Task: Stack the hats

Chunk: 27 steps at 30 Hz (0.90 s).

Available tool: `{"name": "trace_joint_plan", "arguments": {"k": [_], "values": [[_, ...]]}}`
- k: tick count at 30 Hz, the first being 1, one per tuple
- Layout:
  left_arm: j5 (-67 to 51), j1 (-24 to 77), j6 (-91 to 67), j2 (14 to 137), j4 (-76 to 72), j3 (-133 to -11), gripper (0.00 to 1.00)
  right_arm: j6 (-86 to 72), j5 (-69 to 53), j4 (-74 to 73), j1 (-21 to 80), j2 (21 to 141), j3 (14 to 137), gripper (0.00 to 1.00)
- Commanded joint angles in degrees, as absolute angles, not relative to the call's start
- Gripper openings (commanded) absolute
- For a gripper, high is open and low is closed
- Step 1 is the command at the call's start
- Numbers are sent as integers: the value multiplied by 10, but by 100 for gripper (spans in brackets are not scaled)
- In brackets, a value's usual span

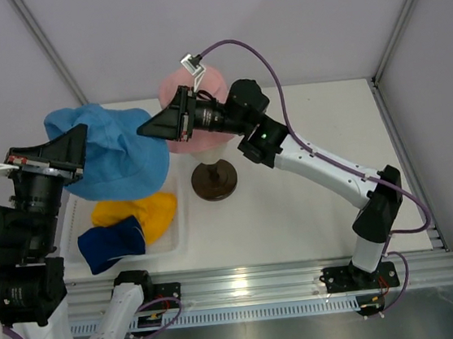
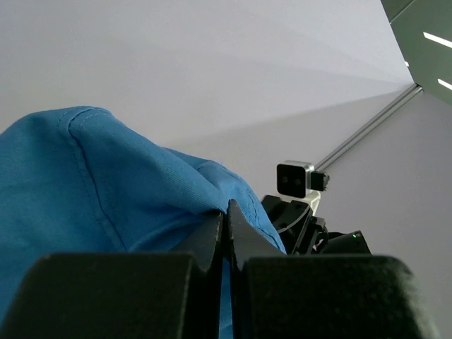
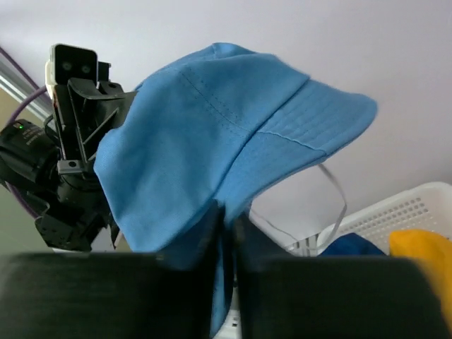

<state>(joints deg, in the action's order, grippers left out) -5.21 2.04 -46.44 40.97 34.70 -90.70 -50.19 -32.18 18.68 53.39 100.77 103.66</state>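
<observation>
A light blue hat (image 1: pixel 119 157) hangs in the air over the tray, stretched between both grippers. My left gripper (image 1: pixel 82 135) is shut on its left brim; blue fabric (image 2: pixel 85 183) runs between the closed jaws of that gripper (image 2: pixel 227 209). At the hat's right edge, my right gripper (image 1: pixel 143 130) has its jaws pressed together on the brim (image 3: pixel 212 127), as the right wrist view shows around the gripper (image 3: pixel 229 220). A pink hat (image 1: pixel 173 90) sits on the head form behind the right gripper. The yellow hat (image 1: pixel 141 212) and the navy hat (image 1: pixel 110 242) lie in the tray.
The white tray (image 1: pixel 180 228) sits at the front left, below the held hat. The head form's dark round base (image 1: pixel 214 181) stands just right of the tray. The right arm (image 1: pixel 324 162) reaches across from the front right. Enclosure walls close off the back and right.
</observation>
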Motion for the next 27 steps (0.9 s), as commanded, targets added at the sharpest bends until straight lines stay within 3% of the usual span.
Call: {"name": "trace_joint_plan", "arguments": {"k": [1, 2, 8, 12, 19, 27], "values": [[-74, 16, -470, 429, 306, -909, 1, -482, -318, 189, 536, 1001, 1084, 4], [-76, 16, -469, 437, 303, -911, 1, -469, -311, 160, 534, 998, 1105, 0], [-111, 15, -464, 497, 279, -958, 1, -354, -237, 19, 515, 1013, 1226, 0], [-142, 15, -465, 547, 259, -995, 1, -354, -230, 4, 474, 1013, 1246, 0], [-218, 19, -463, 645, 226, -1035, 1, -399, -232, 35, 392, 966, 1161, 0], [-187, 80, -411, 743, 267, -1108, 1, -430, -214, 81, 352, 926, 1060, 0]]}}
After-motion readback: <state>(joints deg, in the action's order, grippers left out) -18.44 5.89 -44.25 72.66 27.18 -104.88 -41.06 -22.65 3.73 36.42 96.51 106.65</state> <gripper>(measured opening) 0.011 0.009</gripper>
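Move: Farther out and to the right, the pink hat sits on the head: about 12 cm ahead of the right hand, 9 cm to its right and some 11 cm below; from the left hand, about 15 cm ahead, 17 cm right and 17 cm lower. The left hand already holds the blue hat. The yellow hat in the bin lies about 5 cm ahead and 4 cm left of the left hand, the navy hat 4 cm behind and 12 cm left, both roughly 50 cm below. Closing its fingers the last bit on the blue hat's brim, the right hand rises about 9 cm while swinging forward and right, then sinks back to its starting height, about 14 cm farther out and 11 cm right, turned nearly 30 degrees clockwise. The left hand keeps its pinch and goes forward about 16 cm and right 6–7 cm towards the pink hat, turning clockwise and tipping slightly down. ##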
